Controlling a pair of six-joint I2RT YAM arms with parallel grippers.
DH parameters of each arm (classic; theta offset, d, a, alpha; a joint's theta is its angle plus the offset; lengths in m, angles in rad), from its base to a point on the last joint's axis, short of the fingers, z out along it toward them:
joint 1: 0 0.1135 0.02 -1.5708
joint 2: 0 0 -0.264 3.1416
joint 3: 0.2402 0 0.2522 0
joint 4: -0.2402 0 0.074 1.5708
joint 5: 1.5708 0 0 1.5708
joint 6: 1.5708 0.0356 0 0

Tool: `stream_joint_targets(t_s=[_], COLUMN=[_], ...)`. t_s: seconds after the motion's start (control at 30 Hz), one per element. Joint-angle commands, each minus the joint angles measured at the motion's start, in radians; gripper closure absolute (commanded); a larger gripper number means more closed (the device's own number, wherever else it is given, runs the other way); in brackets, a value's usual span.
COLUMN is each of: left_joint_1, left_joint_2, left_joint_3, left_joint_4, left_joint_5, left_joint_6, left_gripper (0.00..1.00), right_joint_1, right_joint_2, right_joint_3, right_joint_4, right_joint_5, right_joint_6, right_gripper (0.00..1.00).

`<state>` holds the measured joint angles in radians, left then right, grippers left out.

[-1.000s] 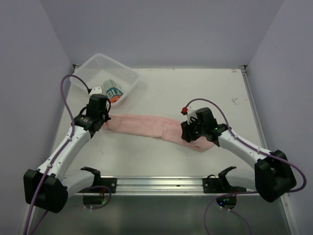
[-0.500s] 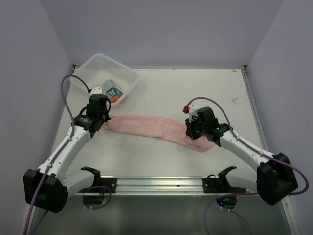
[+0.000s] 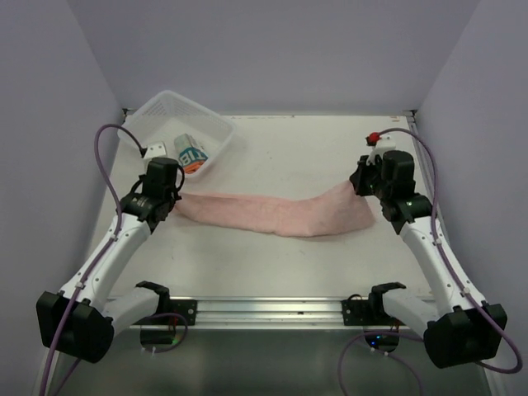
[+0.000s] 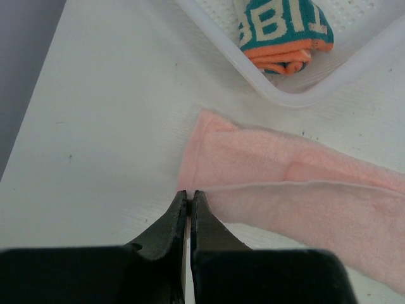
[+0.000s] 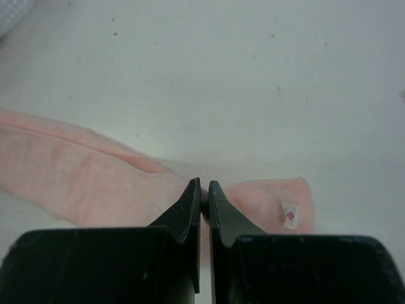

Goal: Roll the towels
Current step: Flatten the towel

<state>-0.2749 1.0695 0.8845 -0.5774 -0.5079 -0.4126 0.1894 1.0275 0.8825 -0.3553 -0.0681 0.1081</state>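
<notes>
A pale pink towel (image 3: pixel 280 216) lies stretched in a long band across the table between both arms. My left gripper (image 3: pixel 169 203) is shut on its left near corner; in the left wrist view that gripper (image 4: pixel 188 194) pinches the edge of the pink towel (image 4: pixel 285 190). My right gripper (image 3: pixel 361 186) is shut on the right end; the right wrist view has this gripper (image 5: pixel 204 187) closed over a fold of the pink towel (image 5: pixel 82 171), beside a small white label (image 5: pixel 290 214). The printed teal and white towel (image 3: pixel 191 154) (image 4: pixel 285 28) lies rolled in the basket.
A white mesh basket (image 3: pixel 165 106) (image 4: pixel 297 96) stands at the back left, close behind the left gripper. A metal rail (image 3: pixel 264 309) runs along the near edge. Grey walls close in the table on three sides.
My right gripper closed on the pink towel's right end and carried it to the right and back, pulling the band out longer and straighter. The left gripper kept its grip in place.
</notes>
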Motion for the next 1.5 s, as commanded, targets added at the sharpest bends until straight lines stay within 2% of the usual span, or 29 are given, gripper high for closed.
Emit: stream_joint_targets(t_s=[0.0,0.27,0.6,1.0,1.47], left_joint_1=[0.014,0.051,0.129,0.131,0.131], left_joint_2=[-0.037,0.041,0.021,-0.108,-0.312], left_joint_3=[0.088,0.263,0.358,0.389,0.435], left_joint_4=[-0.012,-0.064,-0.102,-0.143,-0.291], left_joint_5=[-0.067,-0.119,-0.156,-0.142,-0.124], left_joint_6=[-0.046,-0.045,-0.028,-0.025,-0.037], left_gripper=[1.00,1.00,1.00,1.00,1.00], right_joint_1=[-0.082,-0.243,-0.373,-0.381,-0.381], right_joint_2=[0.011,0.106,0.189,0.040,-0.187], right_joint_3=[0.131,0.346,0.567,0.533,0.625], right_joint_4=[-0.024,-0.057,-0.112,-0.229,-0.565], right_joint_5=[-0.041,-0.064,-0.093,-0.082,-0.012], right_joint_6=[0.044,0.142,0.211,0.231,0.289], right_gripper=[1.00,1.00,1.00,1.00,1.00])
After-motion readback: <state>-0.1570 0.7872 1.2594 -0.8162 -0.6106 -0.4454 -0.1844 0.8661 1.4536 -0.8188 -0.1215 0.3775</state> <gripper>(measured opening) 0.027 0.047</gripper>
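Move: Both hands already pinch the pink towel, by its far edge. Its middle lies about 29 cm right of the left hand, 2 cm back and 10 cm below; from the right hand, some 23 cm left, 4 cm back and 14 cm below. The basket stands about 26 cm ahead of the left hand, 2 cm left, with the rolled towel in it 21 cm ahead and 3 cm right. The towel's tagged corner lies 7 cm right of the right hand and 5 cm back. Up and apart, both hands raise the pinched edge nearly 20 cm. The right swings out rightward about 11 cm and forward before drawing back towards the base, turning clockwise; the left eases leftward, slightly forward, then also back. Fingers stay shut on the towel and both wrists tip upward, the left some 25 degrees. ##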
